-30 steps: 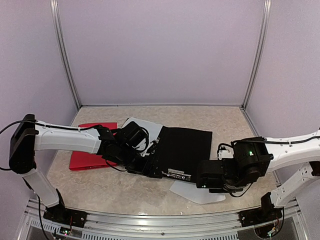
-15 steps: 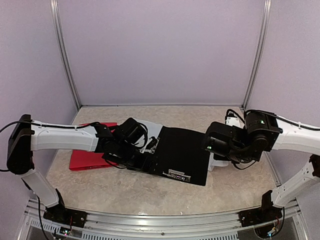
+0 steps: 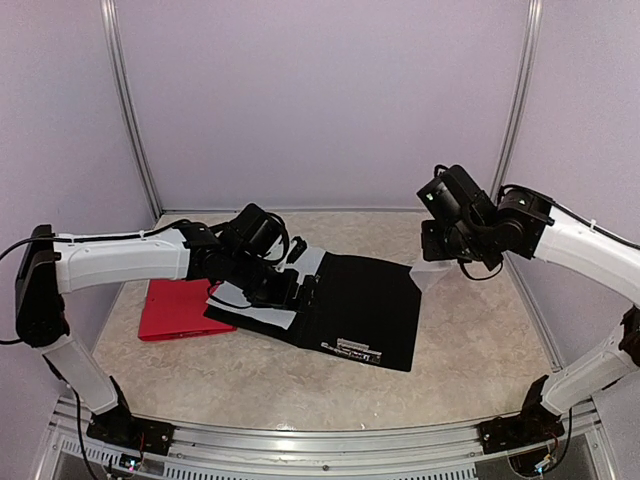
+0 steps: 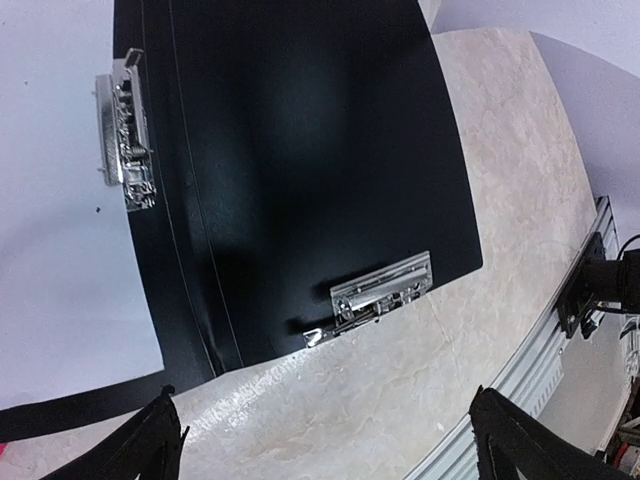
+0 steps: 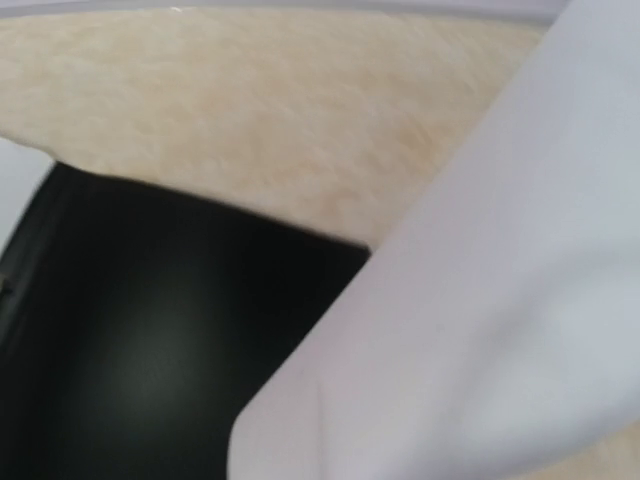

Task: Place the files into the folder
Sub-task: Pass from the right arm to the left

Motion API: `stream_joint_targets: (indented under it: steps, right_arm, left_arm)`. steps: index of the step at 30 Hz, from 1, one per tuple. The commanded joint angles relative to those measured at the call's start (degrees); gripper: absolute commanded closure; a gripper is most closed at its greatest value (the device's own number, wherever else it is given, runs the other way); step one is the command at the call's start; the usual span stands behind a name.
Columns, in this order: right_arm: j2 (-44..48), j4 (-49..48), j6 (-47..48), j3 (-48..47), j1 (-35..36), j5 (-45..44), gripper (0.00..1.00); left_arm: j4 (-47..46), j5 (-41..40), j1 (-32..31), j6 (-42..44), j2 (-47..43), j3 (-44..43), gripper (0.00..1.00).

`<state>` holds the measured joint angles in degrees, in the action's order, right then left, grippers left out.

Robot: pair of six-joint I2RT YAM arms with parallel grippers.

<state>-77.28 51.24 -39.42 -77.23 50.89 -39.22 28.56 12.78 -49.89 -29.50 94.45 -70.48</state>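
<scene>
An open black folder [image 3: 365,305] [image 4: 300,170] lies flat in the middle of the table, and two metal clips [image 4: 382,290] show on its inside. A white file sheet [image 3: 255,315] [image 4: 50,200] lies on its left half. My left gripper [image 3: 296,290] [image 4: 330,445] hovers over the folder's near edge, open and empty, with both fingertips [image 4: 150,440] far apart. My right gripper [image 3: 440,252] is raised at the folder's far right corner, shut on another white file sheet [image 3: 430,275] [image 5: 480,300] that hangs from it. That sheet hides its fingers in the right wrist view.
A shut red folder [image 3: 178,310] lies at the left, partly under the left arm. Purple walls with metal posts [image 3: 135,120] enclose the marbled table [image 3: 470,350]. A metal rail [image 4: 560,340] runs along the near edge.
My right arm has carried the white sheet from the near right of the table up and back to the folder's far right corner. My left gripper has drawn back and risen slightly.
</scene>
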Motion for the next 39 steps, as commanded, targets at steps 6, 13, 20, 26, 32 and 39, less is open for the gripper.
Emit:
stream_joint_targets:
  steps: [6, 13, 20, 26, 32, 39]
  right_arm:
    - [-10.82, -18.41, 24.88, -11.51, -6.83, 13.47, 1.0]
    - [-15.67, -21.19, 32.64, -19.3, -6.95, 31.87, 1.0]
    - [-15.61, -19.0, 38.32, -15.24, -6.82, 44.61, 1.0]
    - [-10.97, -15.27, 42.79, -9.17, -6.5, 49.32, 1.0]
    - [-6.84, -11.12, 43.56, -3.38, -5.59, 47.42, 1.0]
    - [-5.24, -10.03, 47.67, -0.89, -3.82, 46.28, 1.0]
  left_arm:
    - [0.54, -3.62, 7.07, 2.4, -0.71, -5.38, 0.02]
    - [2.8, -5.7, 13.24, 5.44, -4.85, -8.14, 0.01]
    - [4.36, -2.06, 18.86, 14.53, -11.49, -7.23, 0.02]
    - [5.02, 3.57, 20.24, 21.5, -13.26, -8.38, 0.03]
    - [8.44, 14.69, 20.45, 29.05, -6.88, -16.05, 0.03]
    - [20.55, 25.03, 20.71, 43.87, 8.78, -35.76, 0.05]
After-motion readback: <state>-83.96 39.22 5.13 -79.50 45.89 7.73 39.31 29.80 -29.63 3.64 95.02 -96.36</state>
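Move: About 24 cm to the right hand's left, some 7 cm ahead and 26 cm below, lies the spine clip of the open black folder, over which the pinched sheet is to go; the folder's bare right page is centred 10 cm left of the hand, 1 cm ahead. From the open left hand the held sheet is about 26 cm right, 4 cm ahead and 8 cm higher; the red folder lies 29 cm left, 12 cm ahead and 13 cm below. Swinging the pinched sheet over the black folder, the right hand arcs forward, left and up, then comes back and down about 10 cm, ending some 12 cm left and turned nearly 60 degrees counter-clockwise. The left hand, fingers still open, clears forward and rises some 16 cm, bowing left and back right, its fingers tipping outward about 25 degrees. ##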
